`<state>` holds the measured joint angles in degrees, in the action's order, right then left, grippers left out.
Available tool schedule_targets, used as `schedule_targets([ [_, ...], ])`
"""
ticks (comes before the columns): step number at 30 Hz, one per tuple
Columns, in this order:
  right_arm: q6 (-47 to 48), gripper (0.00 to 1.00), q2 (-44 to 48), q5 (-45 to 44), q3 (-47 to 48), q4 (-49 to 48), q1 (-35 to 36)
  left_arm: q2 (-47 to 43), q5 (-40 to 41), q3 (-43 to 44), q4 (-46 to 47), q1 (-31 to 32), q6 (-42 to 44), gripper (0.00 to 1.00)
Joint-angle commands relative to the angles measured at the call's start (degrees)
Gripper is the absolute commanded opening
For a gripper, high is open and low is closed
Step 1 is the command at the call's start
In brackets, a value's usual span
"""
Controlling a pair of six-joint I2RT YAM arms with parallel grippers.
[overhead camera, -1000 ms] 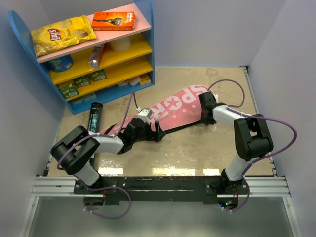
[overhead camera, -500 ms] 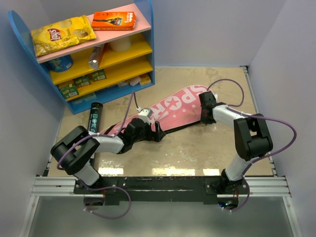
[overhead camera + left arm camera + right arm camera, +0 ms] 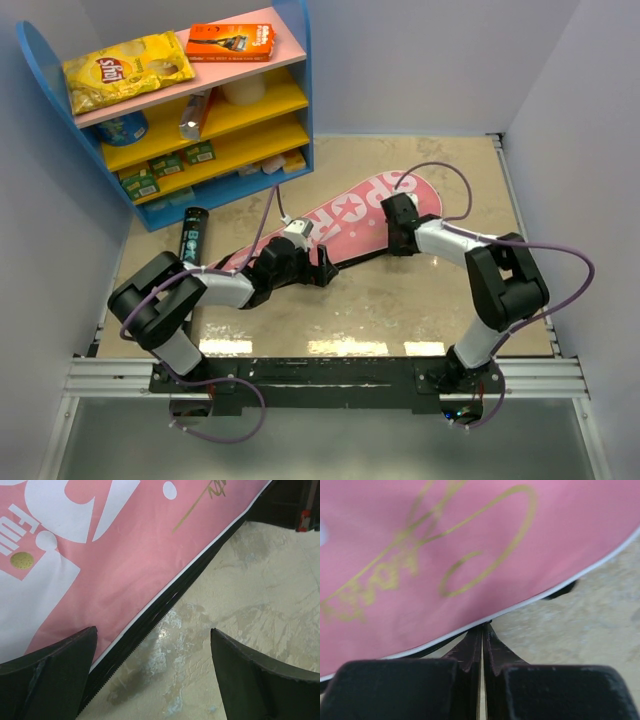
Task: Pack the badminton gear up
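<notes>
The pink "SPORT" racket cover (image 3: 350,215) lies slantwise across the table, its black zipper edge (image 3: 165,600) facing the arms. My right gripper (image 3: 398,222) is shut, and its tips (image 3: 483,626) pinch a small dark tab at the cover's (image 3: 470,545) white-and-black rim. My left gripper (image 3: 322,266) hangs wide open low over the cover's near edge. One of its fingers is above the pink fabric (image 3: 100,555), the other above bare table, and nothing is between them (image 3: 152,635). A long black tube (image 3: 192,235) lies at the left beside the shelf.
A blue shelf unit (image 3: 290,100) stands at the back left. It holds a yellow chip bag (image 3: 125,70) and an orange box (image 3: 230,40) on top. Walls close in the table on the left, back and right.
My right gripper has closed and slid leftward along the cover's edge near its wide end. The cover's wide end shifted slightly with it. The left arm has barely moved.
</notes>
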<state>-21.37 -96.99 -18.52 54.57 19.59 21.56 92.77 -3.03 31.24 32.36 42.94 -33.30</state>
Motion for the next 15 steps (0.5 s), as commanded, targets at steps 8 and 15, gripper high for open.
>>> schedule_targets([
  [8,-7.64,0.00,-0.39,10.78,2.47,-4.74,17.45,3.91,-2.69,-1.98,-8.01,0.48,0.43,1.00],
  [15,-11.24,0.00,-1.01,14.48,3.79,-7.73,25.37,3.91,-3.65,-2.06,-6.96,0.48,0.69,1.00],
])
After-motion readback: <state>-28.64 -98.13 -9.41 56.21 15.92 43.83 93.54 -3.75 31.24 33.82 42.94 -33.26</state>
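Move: Some 17 cm to the right hand's left and 6 cm back, level with its shut tips, is the stretch of zip by the left fingers. The bag's middle lies about 15 cm left and 5 cm ahead; its rounded end is 8 cm right and 13 cm ahead. From the left hand, that zip stretch lies about 1 cm ahead, 1 cm below, and the zip pull 17 cm right, 5 cm ahead, 1 cm below. Dragging the zip pull along the bag's front edge, the right hand keeps its fingertip pinch and sweeps fast to the left, about 17 cm, with some 6 cm back towards the open left gripper. It stays low and turns roughly 20 degrees counter-clockwise, its left side rising a little. The left hand stays put, one open finger still resting on the bag by the edge. ##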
